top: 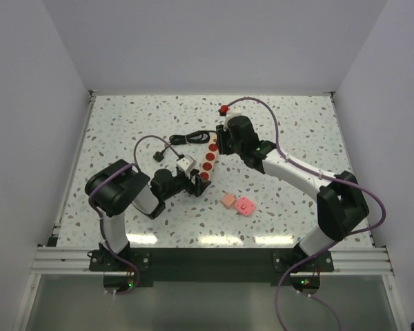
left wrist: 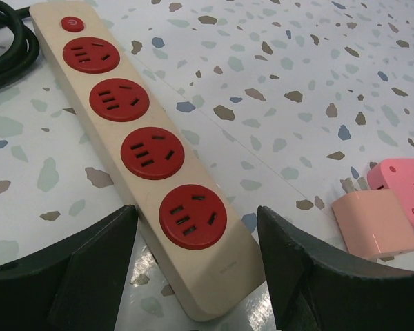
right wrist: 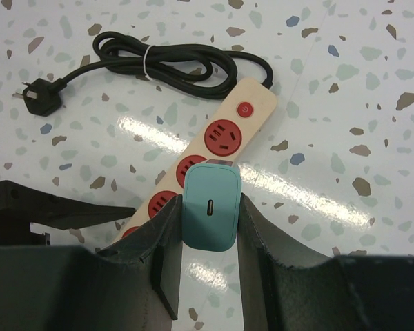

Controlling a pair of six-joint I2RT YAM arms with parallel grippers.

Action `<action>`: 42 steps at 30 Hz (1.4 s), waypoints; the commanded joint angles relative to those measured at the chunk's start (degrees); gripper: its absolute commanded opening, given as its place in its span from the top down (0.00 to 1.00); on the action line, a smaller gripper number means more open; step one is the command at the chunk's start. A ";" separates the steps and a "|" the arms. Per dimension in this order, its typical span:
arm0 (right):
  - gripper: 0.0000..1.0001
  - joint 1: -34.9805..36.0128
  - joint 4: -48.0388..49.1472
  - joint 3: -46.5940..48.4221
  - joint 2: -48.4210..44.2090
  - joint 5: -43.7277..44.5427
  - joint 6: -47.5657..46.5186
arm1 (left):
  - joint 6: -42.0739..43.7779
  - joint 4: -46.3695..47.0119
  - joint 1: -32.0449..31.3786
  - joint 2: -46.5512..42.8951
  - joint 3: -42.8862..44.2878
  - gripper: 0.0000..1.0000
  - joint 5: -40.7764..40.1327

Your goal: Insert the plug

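Observation:
A beige power strip [top: 208, 160] with several red sockets lies slanted mid-table. My left gripper [left wrist: 196, 221] is open, its fingers standing either side of the strip's [left wrist: 152, 152] near end with a gap on each side. My right gripper [right wrist: 209, 205] is shut on a teal plug [right wrist: 210, 207], a charger block with a USB-C slot facing the camera. It hangs over the strip [right wrist: 229, 131] around the second socket from the red switch. Its prongs are hidden. In the top view the right gripper [top: 223, 141] is at the strip's far end and the left gripper [top: 195, 181] at its near end.
The strip's black cable [right wrist: 172, 62] lies coiled left of its far end, ending in a black plug [right wrist: 38, 96]. Two pink adapters [top: 228, 200] [top: 245, 205] lie right of the strip's near end; in the left wrist view a pink charger [left wrist: 376, 224] lies close to the right finger.

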 commanded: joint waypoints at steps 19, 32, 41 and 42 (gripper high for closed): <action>1.00 -0.76 1.61 0.26 1.22 0.63 1.42 | -12.69 21.60 -2.23 3.63 -2.40 0.25 2.73; 1.00 -1.37 2.04 0.52 3.33 1.51 5.02 | -16.66 22.84 -9.61 7.94 2.79 0.25 3.35; 1.00 -2.16 4.24 -0.18 6.85 1.07 7.31 | -12.10 16.53 -9.71 -0.03 -0.99 0.23 -2.18; 1.00 -2.25 4.33 -0.10 7.20 1.07 7.39 | -11.65 14.34 -9.44 -1.10 -1.34 0.23 -2.80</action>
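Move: At the near end of the power strip, the left hand straddles it with open fingers: the near socket is about 1 cm ahead, 2 cm to its right and 2 cm below. The pink block stands some 8 cm back and 10 cm right of that hand. The right hand holds the teal plug; the second socket from the strip's far end lies about level with it, 3 cm left and 12 cm below. The cable coil is roughly 8 cm ahead and 11 cm left. Drawing back and dipping slightly first, the left hand, fingers staying wide open, then sweeps right and farther back, about 6 cm each way overall, tipping down some 10 degrees and pushing the strip's near end along with its far-side finger. The right hand keeps its grip on the plug and sinks about 5 cm towards the strip, mostly late, tilting slightly down. ##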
